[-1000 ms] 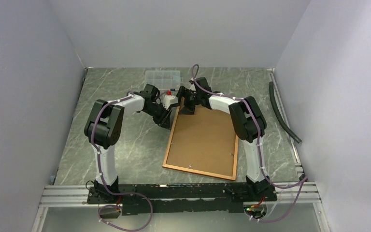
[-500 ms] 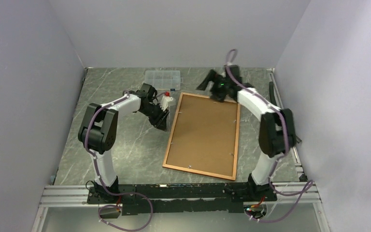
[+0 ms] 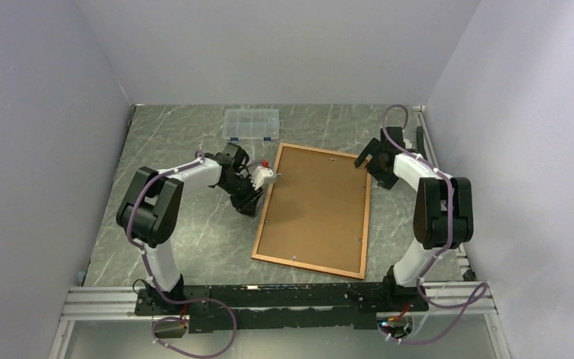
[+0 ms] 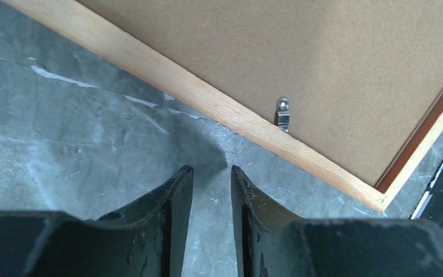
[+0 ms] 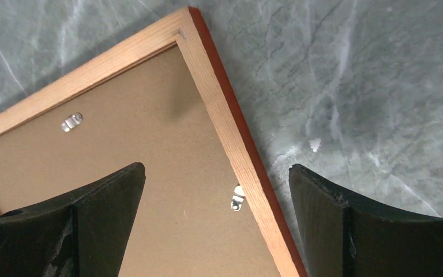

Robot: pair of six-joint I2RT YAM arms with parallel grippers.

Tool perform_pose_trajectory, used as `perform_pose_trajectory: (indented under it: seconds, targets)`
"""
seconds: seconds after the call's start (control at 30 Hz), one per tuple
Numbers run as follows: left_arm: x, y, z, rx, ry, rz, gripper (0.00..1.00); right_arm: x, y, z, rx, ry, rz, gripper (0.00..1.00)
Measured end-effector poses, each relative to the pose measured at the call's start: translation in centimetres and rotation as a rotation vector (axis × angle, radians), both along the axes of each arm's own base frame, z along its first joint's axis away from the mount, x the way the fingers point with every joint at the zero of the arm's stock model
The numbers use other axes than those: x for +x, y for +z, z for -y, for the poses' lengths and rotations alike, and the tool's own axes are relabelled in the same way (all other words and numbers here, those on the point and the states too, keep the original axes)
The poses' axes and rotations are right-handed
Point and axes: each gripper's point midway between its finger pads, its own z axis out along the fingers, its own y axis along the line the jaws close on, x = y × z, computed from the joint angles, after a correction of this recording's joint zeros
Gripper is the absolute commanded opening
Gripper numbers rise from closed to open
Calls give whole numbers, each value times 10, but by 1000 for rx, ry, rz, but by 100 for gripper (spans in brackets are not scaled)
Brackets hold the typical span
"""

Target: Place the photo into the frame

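The frame [image 3: 308, 267] lies face down in the middle of the table, with its pale wooden back up and a plain brown backing board [image 3: 315, 206] set in it. The photo is hidden. My left gripper [image 3: 250, 206] sits low over the table just left of the frame's left side. In the left wrist view this gripper [image 4: 212, 168] is narrowly open on bare table, short of the wooden rim [image 4: 207, 98] and a metal clip [image 4: 283, 112]. My right gripper [image 3: 371, 167] hangs by the far right corner. Its jaws [image 5: 216, 168] are wide open astride the frame's right rim [image 5: 225, 121], holding nothing.
A small clear plastic compartment box [image 3: 251, 124] stands at the back, behind the frame. A black hose [image 3: 437, 179] runs along the right side by the wall. Grey walls close in the left, back and right. Small metal clips [image 5: 72, 122] sit along the inside of the frame's rim.
My right arm has swung from the frame's far left corner across to its far right corner, and its jaws have opened wide. The left gripper has shifted slightly along the frame's left side.
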Motion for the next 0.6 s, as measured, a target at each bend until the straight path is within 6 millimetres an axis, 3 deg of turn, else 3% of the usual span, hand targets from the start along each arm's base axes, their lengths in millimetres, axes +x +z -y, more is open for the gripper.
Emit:
perform_pose_trajectory:
  seconds: [0.17,0.3,0.4,0.6]
  targets:
    - [-8,0,2,5,-46,22,36,1,-24,-16,56,64,-48,100]
    - [-16,-1,2,7,-88,34,35,16,-20,-39,91,143,-23,100]
    - [-32,0,-3,27,-132,18,34,26,-20,-71,89,232,-6,100]
    - [-83,7,-35,101,-199,-70,34,30,-17,-159,124,432,41,100]
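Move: The frame lies face down. Its middle is about 18 cm left of the right hand and 9 cm back, 3 cm lower; its far-right corner is some 6 cm ahead and 2 cm right. One clip sits about 3 cm back and 1 cm left of that hand, the far-edge clip 7 cm ahead and 11 cm left. From the left hand the frame's middle is 21 cm right and 3 cm ahead, its left-edge clip 6 cm right and 2 cm back. The right hand's outer finger comes against the outside of the frame's right edge near the far corner and pushes it left: the wide-open hand first sinks about 2 cm, then sweeps some 16 cm left and slightly forward, turning roughly 25 degrees counter-clockwise. The left hand, fingers staying partly open, draws back about 8 cm and a little left beside the frame's left edge, speeding up late. ##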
